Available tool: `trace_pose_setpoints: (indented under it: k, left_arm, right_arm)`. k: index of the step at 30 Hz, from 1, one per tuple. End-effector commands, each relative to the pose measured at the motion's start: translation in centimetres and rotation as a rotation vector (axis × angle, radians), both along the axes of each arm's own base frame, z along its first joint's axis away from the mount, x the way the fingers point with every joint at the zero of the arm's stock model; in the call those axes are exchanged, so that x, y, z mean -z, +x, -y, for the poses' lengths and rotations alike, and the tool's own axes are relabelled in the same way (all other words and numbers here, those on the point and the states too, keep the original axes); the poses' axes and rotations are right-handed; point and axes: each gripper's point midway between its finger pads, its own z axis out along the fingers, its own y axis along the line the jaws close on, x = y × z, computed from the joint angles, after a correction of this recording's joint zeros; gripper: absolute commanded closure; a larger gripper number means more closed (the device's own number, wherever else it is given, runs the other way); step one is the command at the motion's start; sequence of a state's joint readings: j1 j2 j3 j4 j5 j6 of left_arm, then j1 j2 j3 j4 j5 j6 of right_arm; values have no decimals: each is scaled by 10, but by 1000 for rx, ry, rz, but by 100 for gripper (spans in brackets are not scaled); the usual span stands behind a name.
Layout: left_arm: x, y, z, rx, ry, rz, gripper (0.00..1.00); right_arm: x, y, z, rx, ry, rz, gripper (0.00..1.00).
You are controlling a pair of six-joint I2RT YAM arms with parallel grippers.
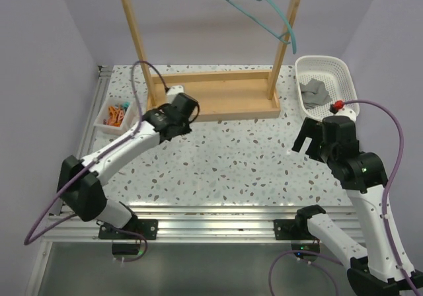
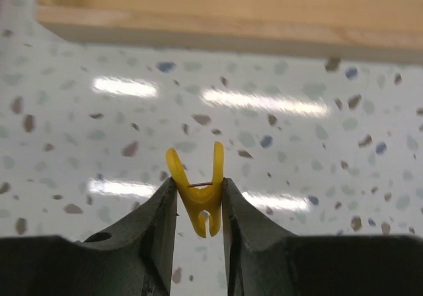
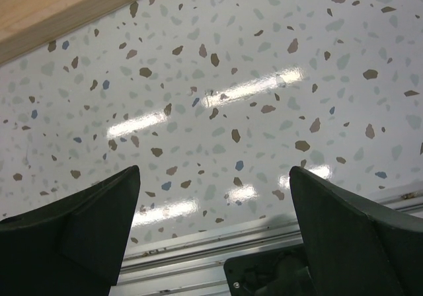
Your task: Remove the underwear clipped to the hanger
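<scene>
The teal hanger (image 1: 261, 8) hangs bare from the top of the wooden frame, tilted. The grey underwear (image 1: 315, 92) lies crumpled inside the white basket (image 1: 344, 71) at the back right. My left gripper (image 1: 177, 111) is low over the table in front of the frame's base. In its wrist view the left gripper (image 2: 199, 187) is shut on a yellow clothes peg (image 2: 198, 200), both fingers pressing its sides. My right gripper (image 1: 305, 141) hovers just in front of the basket. Seen from the right wrist, that gripper (image 3: 215, 177) is open wide with speckled tabletop, the aluminium rail and a black part between its fingers.
The wooden frame's flat base (image 1: 211, 94) lies across the back of the table, its two posts rising from it. A small white bin (image 1: 117, 115) with orange and blue pegs sits at the left edge. An aluminium rail (image 1: 211, 217) runs along the near edge.
</scene>
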State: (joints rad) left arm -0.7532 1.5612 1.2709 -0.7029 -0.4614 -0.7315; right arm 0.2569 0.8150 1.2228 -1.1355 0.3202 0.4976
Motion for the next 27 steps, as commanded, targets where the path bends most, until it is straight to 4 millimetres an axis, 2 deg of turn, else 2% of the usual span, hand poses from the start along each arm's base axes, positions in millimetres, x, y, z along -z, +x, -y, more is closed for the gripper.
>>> trace_pose_setpoints:
  k: [1, 2, 4, 5, 8, 9, 10, 11, 13, 14, 15, 17, 18, 19, 20, 21, 22, 24, 25, 27]
  left_arm:
    - [-40, 15, -76, -93, 73, 97, 79]
    - [-44, 24, -104, -157, 88, 103, 79]
    - [-55, 32, -134, -183, 125, 121, 79]
    - [-57, 38, -161, -242, 140, 122, 79]
    - [-70, 54, -198, -289, 186, 148, 80]
    - [-79, 62, -221, -344, 185, 171, 80]
    - [-80, 67, -233, -352, 202, 172, 80]
    - [-91, 74, -254, -402, 198, 196, 80]
    - [-89, 85, -276, -428, 216, 186, 80]
    - [-90, 86, -297, -473, 222, 181, 81]
    - [-97, 95, -306, -486, 213, 204, 81]
    - [-85, 106, -326, -511, 217, 174, 81]
    - [-90, 115, -329, -509, 205, 191, 81]
    - [-78, 121, -333, -509, 210, 163, 80]
    - [-77, 127, -338, -515, 209, 168, 77]
    - [-80, 134, -338, -508, 204, 181, 73]
    - [-73, 140, -340, -502, 207, 171, 68]
    - [-81, 150, -343, -500, 192, 199, 56]
    - [-80, 154, -344, -502, 190, 202, 41]
    - [-89, 160, -346, -503, 183, 230, 26]
  right_arm:
    - [3, 5, -8, -21, 33, 10, 1]
    - [4, 5, -9, -25, 38, 8, 1]
    - [8, 8, -13, -36, 48, -2, 2]
    - [10, 8, -15, -45, 53, -9, 1]
    - [13, 10, -19, -60, 63, -20, 1]
    - [14, 11, -20, -66, 63, -21, 1]
    - [14, 11, -20, -65, 66, -23, 2]
    - [15, 12, -22, -72, 70, -26, 1]
    - [15, 11, -23, -81, 72, -29, 1]
    - [15, 12, -24, -83, 73, -32, 1]
    - [14, 12, -25, -86, 77, -35, 1]
    - [15, 10, -26, -92, 78, -39, 1]
    - [15, 10, -27, -97, 81, -40, 1]
    - [16, 9, -27, -99, 83, -40, 1]
    - [17, 9, -28, -102, 86, -43, 1]
    - [18, 9, -28, -104, 87, -48, 1]
    - [18, 8, -29, -109, 91, -49, 1]
    - [20, 8, -30, -113, 94, -54, 1]
    - [20, 8, -31, -114, 96, -53, 1]
    - [22, 8, -30, -114, 93, -56, 1]
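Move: The clothespin bin, where the held yellow clothespin is to go, sits about 31 cm to the left hand's left, 14 cm ahead and 11 cm below. The foot of the left wooden post stands between, roughly 16 cm left and 18 cm ahead, with the middle of the wooden tray 22 cm ahead and 8 cm right. From the right hand, the bin is some 66 cm left and 24 cm ahead. Left hand sweeps about 34 cm left and 13 forward to above the bin, then opens, releasing the yellow clothespin. ##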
